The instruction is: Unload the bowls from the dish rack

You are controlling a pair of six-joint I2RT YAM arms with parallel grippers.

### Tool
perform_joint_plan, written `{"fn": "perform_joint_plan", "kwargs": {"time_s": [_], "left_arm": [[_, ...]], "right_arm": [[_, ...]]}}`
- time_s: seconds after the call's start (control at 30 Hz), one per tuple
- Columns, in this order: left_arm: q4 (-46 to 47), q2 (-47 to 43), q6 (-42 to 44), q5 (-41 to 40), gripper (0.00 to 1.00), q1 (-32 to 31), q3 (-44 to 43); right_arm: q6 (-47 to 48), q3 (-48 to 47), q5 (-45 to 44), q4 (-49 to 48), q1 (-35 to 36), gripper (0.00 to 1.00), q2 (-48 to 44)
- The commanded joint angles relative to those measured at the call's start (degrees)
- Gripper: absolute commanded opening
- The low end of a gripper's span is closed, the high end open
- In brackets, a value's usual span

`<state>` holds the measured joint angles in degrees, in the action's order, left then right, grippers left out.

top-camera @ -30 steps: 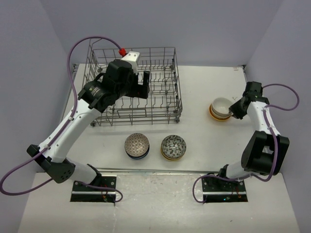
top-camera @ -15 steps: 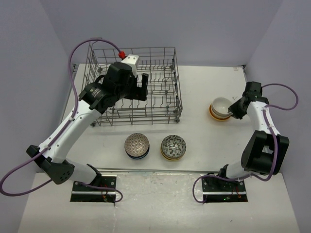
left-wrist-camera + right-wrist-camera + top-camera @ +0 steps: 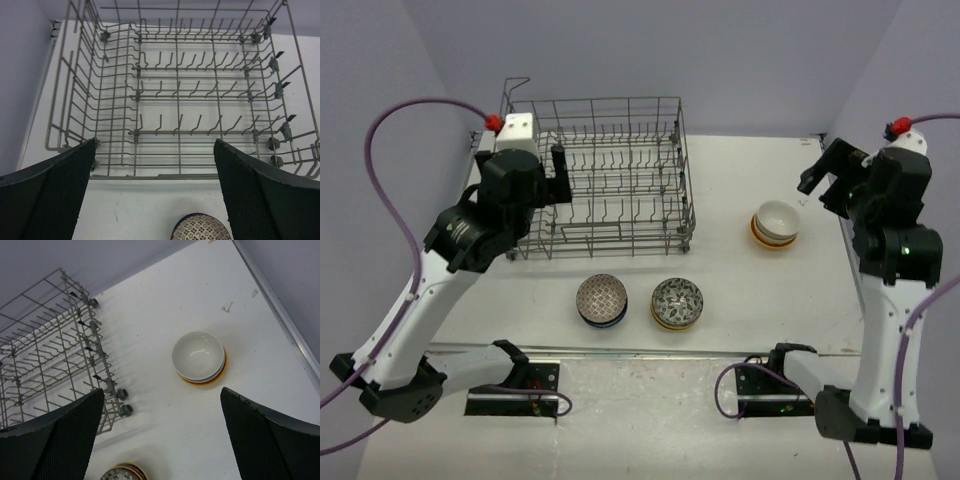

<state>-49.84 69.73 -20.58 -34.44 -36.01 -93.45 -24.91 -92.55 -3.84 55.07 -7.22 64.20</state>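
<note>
The grey wire dish rack [image 3: 620, 175] stands at the back left of the table, and no bowls show in it. Three stacks of bowls sit on the table: a lattice-patterned one [image 3: 602, 299], a grey floral one [image 3: 677, 302], and a white bowl on an orange one [image 3: 776, 222]. My left gripper [image 3: 553, 178] hovers open over the rack's near left side, with nothing between its fingers [image 3: 55, 190]. The right gripper [image 3: 817, 172] hangs open high above the table, right of the white bowl [image 3: 198, 356], holding nothing.
The rack [image 3: 180, 100] fills the left wrist view, with the lattice bowl [image 3: 201, 228] at the bottom edge. In the right wrist view the rack's wheeled corner [image 3: 120, 400] lies left and a patterned bowl [image 3: 120, 474] below. The table's right edge [image 3: 280, 310] runs close by.
The right gripper has opened, let go of the white bowl on its stack and risen away. The left arm has lifted and swung left from over the rack's middle.
</note>
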Motion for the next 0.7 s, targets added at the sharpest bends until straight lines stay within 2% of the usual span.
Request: {"fn": "perform_joint_plan", "kwargs": {"time_s": [0.0, 0.07, 0.2, 0.27, 0.33, 0.47, 0.5, 0.67], "left_arm": [[3.25, -9.14, -2.7, -8.54, 1.0, 0.33, 7.47], [2.13, -12.15, -3.76, -8.72, 1.0, 0.33, 10.29], [-10.22, -16.46, -10.24, -9.59, 1.0, 0.33, 9.96], [-13.34, -18.4, -12.11, -9.78, 1.0, 0.33, 10.3], [-18.17, -20.95, -14.75, -9.42, 1.0, 0.33, 9.61], [-22.13, -26.12, -11.95, -10.3, 1.0, 0.41, 11.27], [-22.05, -26.84, -8.9, -10.3, 1.0, 0.41, 11.62], [-18.46, -32.28, -5.36, -11.71, 1.0, 0.33, 17.75]], "right_arm": [[7.23, -1.32, -3.99, 9.35, 1.86, 0.99, -7.32], [7.24, 0.17, -1.54, 10.84, 1.95, 0.99, -13.12], [9.08, 6.93, -0.47, 11.38, 4.93, 0.99, -23.49], [11.36, 11.58, -1.96, 12.25, 9.14, 0.99, -28.58], [11.11, 13.44, -7.4, 13.92, 12.84, 0.99, -30.8], [9.7, 16.52, -10.58, 14.54, 15.83, 0.99, -36.33], [9.61, 17.14, -10.32, 14.37, 16.36, 0.99, -38.61], [8.74, 16.8, -6.54, 14.19, 16.8, 0.99, -40.48]]}}
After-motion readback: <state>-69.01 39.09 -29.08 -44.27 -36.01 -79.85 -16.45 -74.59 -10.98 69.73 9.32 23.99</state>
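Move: My right hand is empty, with the stack topped by the white bowl about 6 cm ahead, 1 cm to its right and some 29 cm below. The grey patterned stack lies 13 cm back and 27 cm left of that hand. From my left hand the empty dish rack's middle is 14 cm ahead, 4 cm right, 30 cm below, the brown patterned stack 13 cm back and 7 cm right, and the white-bowl stack 6 cm ahead, 53 cm right. I pull my open right hand back about 18 cm, away from the white-bowl stack, first rising a little and then sinking to slightly lower than it began. Meanwhile I draw my open left hand back and to the left away from the rack, nearly 20 cm on the slant and a touch lower. Both wrists turn a little counter-clockwise, and neither hand touches anything. ##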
